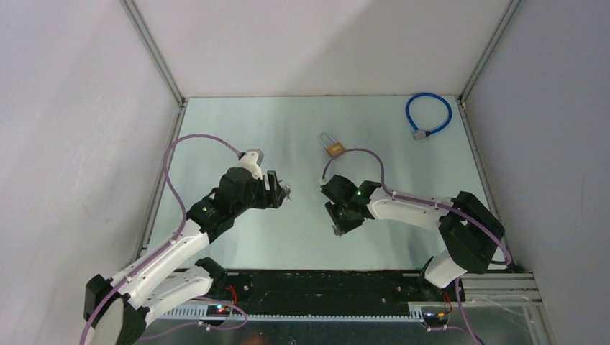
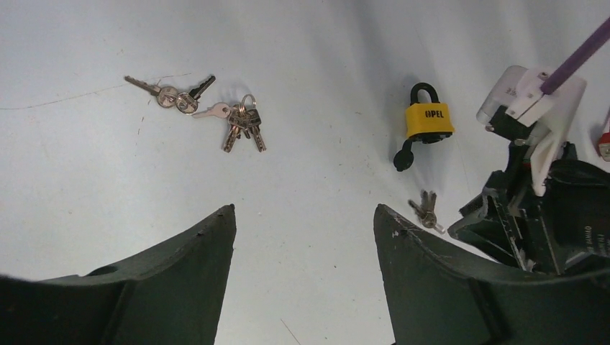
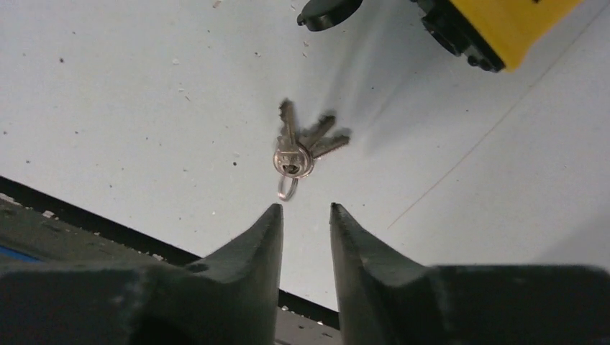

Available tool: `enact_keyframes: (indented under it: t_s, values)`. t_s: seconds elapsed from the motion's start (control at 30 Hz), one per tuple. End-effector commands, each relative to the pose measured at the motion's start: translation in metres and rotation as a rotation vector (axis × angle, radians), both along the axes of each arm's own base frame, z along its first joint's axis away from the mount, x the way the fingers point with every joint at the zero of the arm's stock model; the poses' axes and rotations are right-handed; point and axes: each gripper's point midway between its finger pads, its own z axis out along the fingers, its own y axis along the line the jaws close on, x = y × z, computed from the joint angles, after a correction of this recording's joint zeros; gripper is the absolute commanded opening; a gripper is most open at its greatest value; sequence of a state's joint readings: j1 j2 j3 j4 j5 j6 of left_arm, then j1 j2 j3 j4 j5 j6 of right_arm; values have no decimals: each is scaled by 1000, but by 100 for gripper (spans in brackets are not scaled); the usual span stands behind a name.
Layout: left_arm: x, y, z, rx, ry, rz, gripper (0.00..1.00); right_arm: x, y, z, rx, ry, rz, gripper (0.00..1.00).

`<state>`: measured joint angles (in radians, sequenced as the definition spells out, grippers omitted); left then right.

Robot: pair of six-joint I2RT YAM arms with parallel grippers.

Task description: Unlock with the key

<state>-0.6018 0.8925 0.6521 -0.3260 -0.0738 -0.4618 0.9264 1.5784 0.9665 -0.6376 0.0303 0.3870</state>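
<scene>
A yellow padlock (image 2: 429,121) with a black shackle lies on the pale table, and the top view shows another, brass padlock with a silver shackle. A small bunch of keys (image 3: 298,147) on a ring lies just beyond my right gripper (image 3: 306,210). Its jaws stand a narrow gap apart with nothing between them. The ring sits just past the left fingertip (image 3: 273,215). The left wrist view shows the same key bunch (image 2: 427,211) beside the right arm. My left gripper (image 2: 304,210) hangs wide open over bare table, holding nothing.
More keys (image 2: 241,126) and a second linked set (image 2: 173,93) lie to the left of the padlock. The padlock's black keyhole cap (image 2: 403,158) hangs beside it. A blue cable loop (image 1: 428,115) lies at the back right. Frame walls bound the table.
</scene>
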Motion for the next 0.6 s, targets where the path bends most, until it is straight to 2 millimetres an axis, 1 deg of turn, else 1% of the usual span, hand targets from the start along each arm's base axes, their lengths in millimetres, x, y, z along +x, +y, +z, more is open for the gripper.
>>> enact_keyframes:
  t_s: [0.0, 0.07, 0.1, 0.13, 0.17, 0.2, 0.23, 0.47, 0.57]
  values:
    - [-2, 2, 15, -20, -48, -14, 75, 12, -1, 27, 16, -58, 23, 46]
    - [-4, 5, 18, -19, -58, -6, 75, 17, 0, 28, 4, -72, 48, 53]
    - [-5, 7, 19, -19, -59, -1, 75, 19, 1, 30, 4, -78, 59, 55]
    - [-6, 9, 21, -21, -68, 6, 76, 21, 1, 26, -8, -71, 61, 55]
    - [-7, 10, 24, -28, -77, 11, 76, 22, 5, 28, -6, -70, 60, 56]
    - [-7, 12, 23, -25, -77, 19, 76, 23, 7, 25, -12, -60, 60, 56]
    - [-8, 14, 25, -32, -85, 27, 76, 21, 10, 23, -12, -50, 68, 56]
    - [-12, 20, 19, -30, -77, 49, 77, 13, 21, 1, -55, -10, 71, 55]
    - [-12, 20, 17, -30, -70, 50, 77, 13, 20, -11, -93, -1, 54, 53]
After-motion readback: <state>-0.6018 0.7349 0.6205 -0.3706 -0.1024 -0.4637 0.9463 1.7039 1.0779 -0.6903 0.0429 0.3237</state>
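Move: The small key ring lies almost under my right hand, about 3 cm below and 2 cm ahead. The yellow lock with its black cap sits roughly 8 cm ahead of my right hand and 4 cm to its right, while the nearer loose key bunch is about 13 cm ahead and 12 cm to its left. From my left hand, the key ring is some 14 cm right, 6 cm back and 14 cm below. I open the right fingers from a narrow gap to about half, lifting and easing forward some 2 cm off the small key ring. Then I draw back a little and sink about 3 cm, drifting slightly left, so the open fingers come down close around the ring. My left hand, empty, rises nearly 3 cm and sags slightly, easing back and left. ##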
